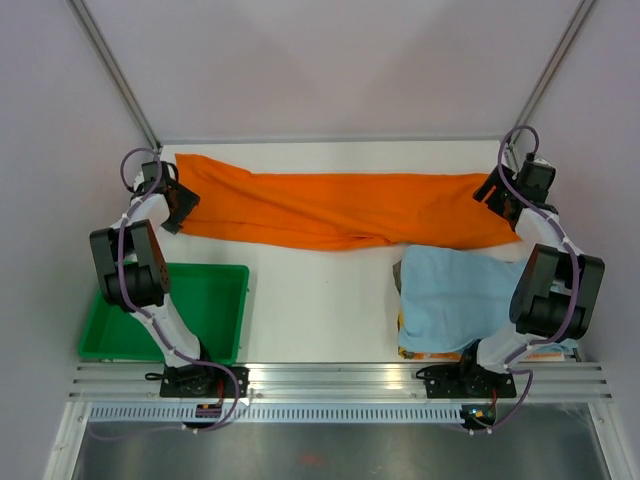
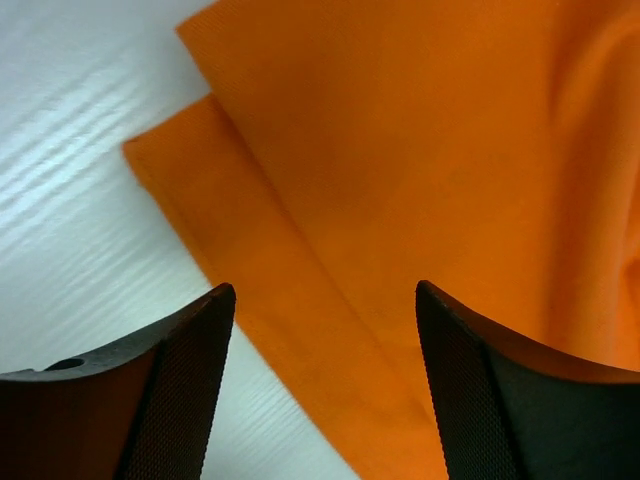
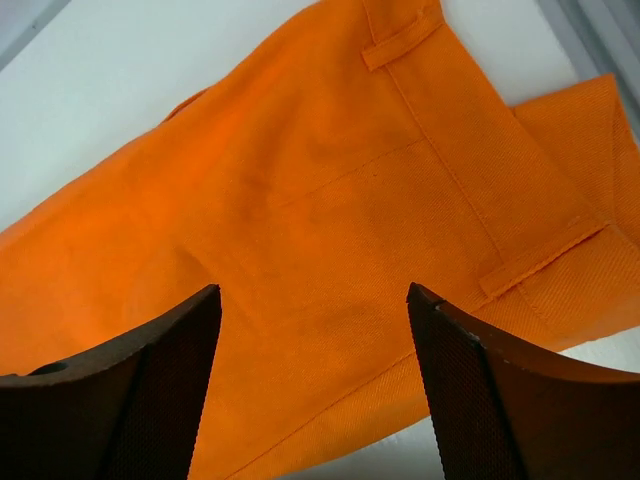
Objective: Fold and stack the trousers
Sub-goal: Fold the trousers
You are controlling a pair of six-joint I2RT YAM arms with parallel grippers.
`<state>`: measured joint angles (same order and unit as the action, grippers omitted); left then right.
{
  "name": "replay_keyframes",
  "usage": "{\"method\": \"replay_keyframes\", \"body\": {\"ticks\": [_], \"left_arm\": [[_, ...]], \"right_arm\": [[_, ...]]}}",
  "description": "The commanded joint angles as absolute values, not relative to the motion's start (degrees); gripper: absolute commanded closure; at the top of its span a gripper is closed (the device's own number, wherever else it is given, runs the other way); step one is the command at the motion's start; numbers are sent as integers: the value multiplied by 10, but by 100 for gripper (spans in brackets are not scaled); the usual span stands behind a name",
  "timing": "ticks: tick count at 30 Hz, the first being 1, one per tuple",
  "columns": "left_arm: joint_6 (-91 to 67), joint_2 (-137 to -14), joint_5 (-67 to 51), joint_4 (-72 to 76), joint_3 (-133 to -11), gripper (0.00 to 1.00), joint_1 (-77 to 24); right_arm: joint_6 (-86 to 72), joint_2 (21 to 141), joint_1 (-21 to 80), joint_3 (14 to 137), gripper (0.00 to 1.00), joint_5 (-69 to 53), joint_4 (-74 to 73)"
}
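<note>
The orange trousers lie stretched flat across the far half of the white table, one leg folded over the other, hems at the left and waistband at the right. My left gripper hovers over the hem end with its jaws wide and nothing between them; in the left wrist view two layered hem corners lie below its fingers. My right gripper is open above the waistband end, where belt loops and the waist edge show under its fingers.
A light blue cloth lies folded at the near right, touching the trousers' near edge and partly under the right arm. A green tray sits at the near left by the left arm's base. Metal frame posts rise at both far corners.
</note>
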<state>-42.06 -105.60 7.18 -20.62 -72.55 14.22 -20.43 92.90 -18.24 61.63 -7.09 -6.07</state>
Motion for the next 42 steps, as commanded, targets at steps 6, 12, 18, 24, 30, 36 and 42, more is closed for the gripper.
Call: {"method": "replay_keyframes", "body": {"ticks": [6,12,18,24,30,36,42], "left_arm": [[-513,-1118,16,-90,-750,33,142],[-517,-1122,32,-134,-759,33,142],[-508,-1085,57,-143,-739,33,142],[-504,-1091,74,-161,-745,34,142],[-501,-1124,87,-175,-762,37,142],[-504,-1147,85,-173,-779,50,142],[-494,-1154,90,-173,-796,67,142]], "right_arm": [[-222,964,-184,625,21,-84,-39],[-217,976,-184,641,21,-71,-49],[-214,983,-184,644,20,-69,-53],[-214,986,-184,646,21,-62,-54],[-209,984,-184,650,21,-54,-61],[-206,986,-184,652,21,-46,-64],[-201,989,-184,652,21,-42,-69]]}}
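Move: The left hand holds nothing and hangs over the left end of the trousers; the near edge of their upper layer, its target, is about 3 cm ahead and 4 cm below. That layer's left corner is level with this spot, some 8 cm to its left; the green tray's middle is about 23 cm back and 6 cm left of the hand. The trousers' right end edge is roughly 7 cm right of the right hand and 8 cm below, with the blue cloth stack some 23 cm straight behind that hand. Its fingertips come down onto the near edge of the upper layer at the trousers' left end: the left hand pushes forward and down, eases up and back slightly, then sinks again, about 3 cm forward and 3.5 cm lower overall. Its fingers narrow from wide to about a third open, astride that edge. The right hand, fingers wide, sinks some 3.5 cm towards the right end and hovers. ##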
